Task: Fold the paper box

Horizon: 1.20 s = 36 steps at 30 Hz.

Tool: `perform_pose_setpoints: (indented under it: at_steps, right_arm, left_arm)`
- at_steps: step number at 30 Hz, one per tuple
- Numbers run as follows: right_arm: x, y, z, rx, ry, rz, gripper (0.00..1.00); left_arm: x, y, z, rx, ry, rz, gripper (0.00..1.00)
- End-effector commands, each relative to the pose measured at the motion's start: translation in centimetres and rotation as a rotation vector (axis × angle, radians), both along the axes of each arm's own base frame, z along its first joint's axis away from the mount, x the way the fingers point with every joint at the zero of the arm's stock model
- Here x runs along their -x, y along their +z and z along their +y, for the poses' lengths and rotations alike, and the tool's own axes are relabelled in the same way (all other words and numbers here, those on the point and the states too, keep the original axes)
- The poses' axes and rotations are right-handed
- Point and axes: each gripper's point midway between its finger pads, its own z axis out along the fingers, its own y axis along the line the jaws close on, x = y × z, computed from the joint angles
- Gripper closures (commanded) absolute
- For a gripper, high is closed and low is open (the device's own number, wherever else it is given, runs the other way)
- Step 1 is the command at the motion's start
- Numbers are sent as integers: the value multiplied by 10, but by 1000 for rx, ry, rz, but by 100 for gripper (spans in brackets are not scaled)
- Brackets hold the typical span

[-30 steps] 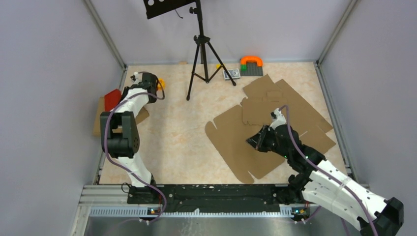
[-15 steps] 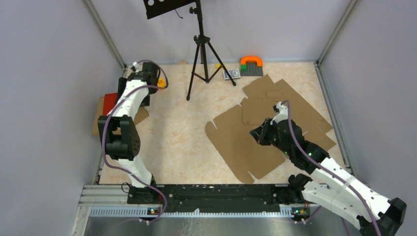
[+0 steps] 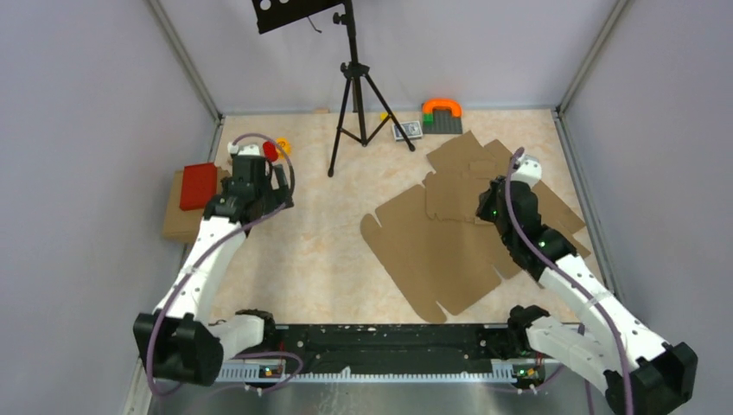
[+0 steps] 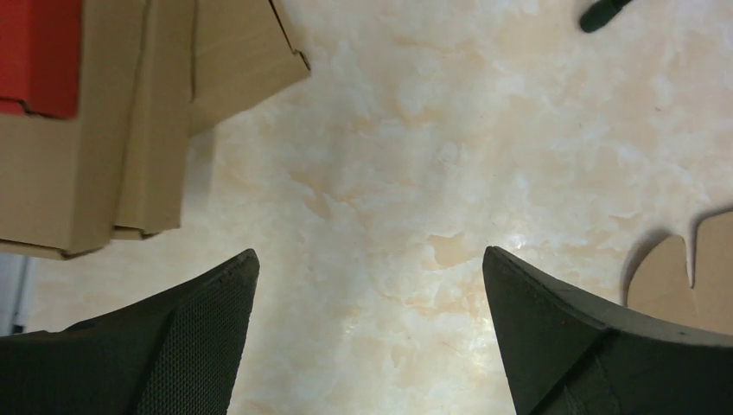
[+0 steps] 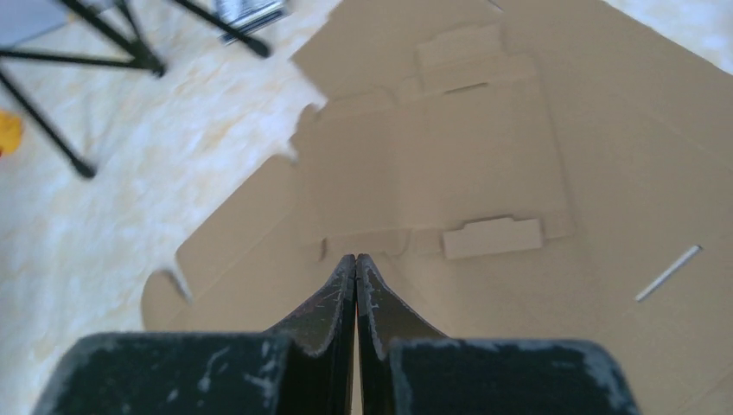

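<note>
The red paper box (image 3: 198,185) lies flat on a folded brown cardboard box (image 3: 177,220) against the left wall. In the left wrist view only its corner (image 4: 39,52) shows at the top left. My left gripper (image 4: 367,259) hangs open to the right of it, over bare marble table, with nothing between its fingers. My right gripper (image 5: 356,257) is shut and empty, held above the flat brown cardboard sheets (image 5: 484,147) on the right side of the table (image 3: 311,251).
A black tripod (image 3: 353,104) stands at the back centre. A grey block plate with an orange arch (image 3: 442,114) and a small packet (image 3: 407,130) sit behind the sheets. Small red and orange items (image 3: 277,150) lie beyond my left wrist. Walls close in both sides.
My left arm has unfolded and its wrist has drawn back from the far left corner, jaws opening wide. The red box now shows whole. My right arm rose and swung toward the back, still shut.
</note>
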Motion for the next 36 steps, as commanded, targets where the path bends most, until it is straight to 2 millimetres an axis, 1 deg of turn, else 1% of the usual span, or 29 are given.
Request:
perform_pose_setpoints:
  at_steps: [1,3,4,6,7,9,10,12,14,15,16,18,19,20,21,23,24,25,26,27,28,29,30,31,32,33,34,35,36]
  right_arm:
    - [-32,-4,-29,-115,-118,-31,100]
    - [-37,-12,-52,-139,-216,-68,98]
    - [-37,-17,-60,-138,-244,-99,98]
    - [-38,-15,-72,-119,-271,-219,97]
    - [-38,-18,-78,-95,-281,-261,92]
    - [-38,-30,-82,-1,-253,-310,67]
    - [-40,-32,-81,44,-226,-334,57]
    - [-41,-50,-79,172,-152,-313,44]
    - [-44,-65,-80,265,-114,-287,37]
    - [-46,-71,-81,288,-108,-277,36]
    - [-50,-73,-81,288,-103,-284,35]
    - [-57,-82,-84,265,-114,-300,35]
    - [-61,-85,-88,253,-135,-312,34]
    - [-66,-94,-90,242,-141,-269,34]
    - [-75,-98,-88,231,-111,-233,34]
    - [-91,-102,-86,201,-78,-190,35]
    - [-93,-106,-86,193,-65,-177,36]
    - [-92,-107,-86,185,-53,-173,36]
    - [-90,-103,-85,180,-27,-198,36]
    - [-86,-102,-83,219,22,-212,37]
    - [-81,-100,-86,277,43,-219,38]
    - [-77,-97,-96,337,12,-235,38]
    - [-75,-91,-103,346,-29,-269,38]
    - [-75,-84,-104,337,-48,-318,38]
    - [-75,-82,-101,332,-41,-357,38]
    - [-77,-87,-100,333,-34,-357,38]
    - [-78,-94,-103,333,-50,-351,39]
    - [-78,-95,-108,332,-88,-375,38]
    - [-76,-103,-112,331,-109,-341,38]
  left_arm:
    - [-21,18,-6,65,-4,-307,1]
    - [-16,12,14,-8,72,-375,1]
    - [-14,5,22,-48,87,-398,1]
    - [-18,0,32,-115,92,-480,1]
    - [-19,-7,34,-142,83,-500,1]
    - [-23,-20,32,-185,27,-532,1]
    - [-26,-26,34,-200,33,-555,1]
    - [-30,-41,43,-220,57,-570,1]
    - [-36,-56,48,-238,64,-556,1]
    - [-40,-63,49,-248,58,-545,1]
    - [-46,-64,50,-262,47,-550,1]
    - [-53,-64,49,-269,33,-544,1]
    - [-56,-59,50,-270,39,-581,1]
    - [-58,-56,50,-265,34,-613,1]
    - [-62,-54,53,-257,28,-617,2]
    - [-67,-62,56,-205,31,-575,2]
    - [-67,-63,65,-198,54,-577,2]
    - [-66,-63,65,-187,48,-580,2]
    - [-65,-59,62,-183,29,-601,2]
    - [-64,-56,57,-178,-8,-624,3]
    - [-62,-55,50,-165,-45,-644,3]
    - [-62,-53,43,-142,-74,-672,2]
    - [-60,-57,41,-139,-83,-699,2]
    - [-59,-66,44,-140,-65,-709,1]
    - [-64,-69,48,-159,-45,-722,1]
    - [-70,-66,49,-171,-51,-737,1]
    - [-73,-67,47,-153,-57,-695,2]
    - [-73,-77,45,-133,-65,-619,1]
    - [-73,-77,45,-149,-73,-628,1]
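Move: The red box already rests on top of the cardboard box, about 19 cm to the left hand's left, 5 cm ahead and 4 cm lower. The cardboard box's middle lies some 18 cm left, 1 cm ahead and 11 cm down; its folded flap is about 8 cm left, 9 cm ahead and 16 cm down. From the right hand, the red box is roughly 77 cm left, 8 cm ahead and 7 cm lower, while the brown sheet's middle is straight below, about 20 cm. The red box is left alone, already released, as both arms settle into a low parked pose. The empty left hand, still wide open, sinks about 10 cm beside the cardboard box, easing forward and left as its fingertips tilt up some 30 degrees. The right hand drops about 11 cm towards the brown sheet, shifting right and forward, and its shut fingers open to over half. ##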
